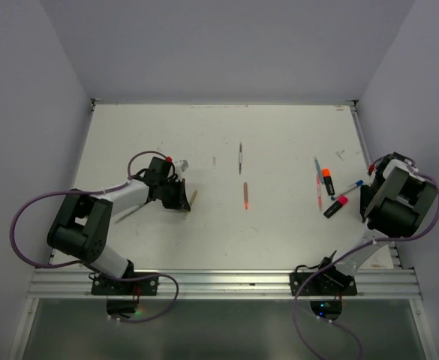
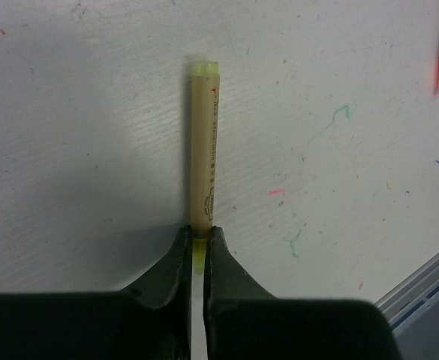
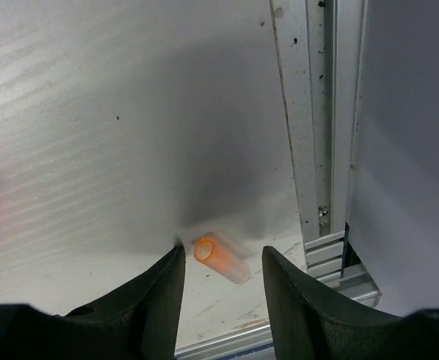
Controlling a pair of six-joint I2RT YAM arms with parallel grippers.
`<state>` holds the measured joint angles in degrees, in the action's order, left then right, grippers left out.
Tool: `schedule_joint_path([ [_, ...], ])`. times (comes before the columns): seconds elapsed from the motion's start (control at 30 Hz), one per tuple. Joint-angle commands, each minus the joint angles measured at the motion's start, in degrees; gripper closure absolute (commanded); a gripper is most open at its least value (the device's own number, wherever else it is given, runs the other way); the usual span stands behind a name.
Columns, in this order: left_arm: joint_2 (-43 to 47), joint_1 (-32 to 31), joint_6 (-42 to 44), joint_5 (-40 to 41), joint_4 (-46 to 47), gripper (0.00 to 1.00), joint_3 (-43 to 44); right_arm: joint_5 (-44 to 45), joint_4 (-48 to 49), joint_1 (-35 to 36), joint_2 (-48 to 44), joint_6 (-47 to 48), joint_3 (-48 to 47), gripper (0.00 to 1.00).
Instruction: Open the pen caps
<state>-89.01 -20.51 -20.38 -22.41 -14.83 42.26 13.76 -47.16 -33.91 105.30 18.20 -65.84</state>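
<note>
In the left wrist view a beige pen with a yellow-green far end lies on the table, pointing away from me. My left gripper is shut on its near, yellow-green end. From above, that gripper sits left of centre with the pen sticking out. My right gripper stands open over the table's near right corner. A small orange translucent pen cap, slightly blurred, lies loose between its fingers, close to the left one. Under the right gripper that cap is hidden in the top view.
An orange-capped highlighter, a pink-capped highlighter, a blue-capped thin pen and a thin pinkish pen lie left of the right gripper. A grey pen and a red-tipped pen lie mid-table. The aluminium edge rail runs beside the right gripper.
</note>
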Motion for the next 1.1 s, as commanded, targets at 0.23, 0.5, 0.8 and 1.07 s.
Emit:
schedule_joint_path([
  [0.23, 1.3, 1.6, 1.1, 0.7, -1.3, 1.00, 0.1, -6.6, 0.0, -3.4, 0.8, 4.5, 3.8, 0.59],
  [0.5, 1.4, 2.6, 1.6, 1.1, -2.0, 1.00, 0.0, -8.2, 0.9, -3.7, 3.2, 5.6, 4.1, 0.70],
  [0.8, 0.5, 2.9, 0.5, 0.5, -0.5, 1.00, 0.0, -9.1, 0.1, -3.7, 2.0, 4.8, 2.5, 1.00],
  [1.07, -0.3, 2.9, 0.3, 0.5, -1.0, 1.00, 2.9, -12.7, -6.3, 4.7, -3.0, -1.8, -13.3, 1.00],
])
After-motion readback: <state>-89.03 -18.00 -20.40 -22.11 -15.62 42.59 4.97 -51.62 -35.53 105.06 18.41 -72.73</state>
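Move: The orange cap lies low between the right hand's open fingers, about 2 cm back and 1 cm left of their midpoint and 1 cm lower. From that hand the black marker with the pink cap is some 11 cm left and 4 cm ahead; the blue-capped marker is about 7 cm left and 10 cm ahead. For the left hand, which holds the yellow pen, the orange cap is roughly 62 cm right and 5 cm back. Back by about 1.5 cm, with a slight sink and a small drift left, the right hand settles around the orange cap, its wrist rolling a few degrees; the fingers close from half open and pinch it. Then it lifts, going forward some 4 cm and up about 3 cm with the grip kept. The left hand keeps hold of the yellow pen, shifting just over a centimetre left. ##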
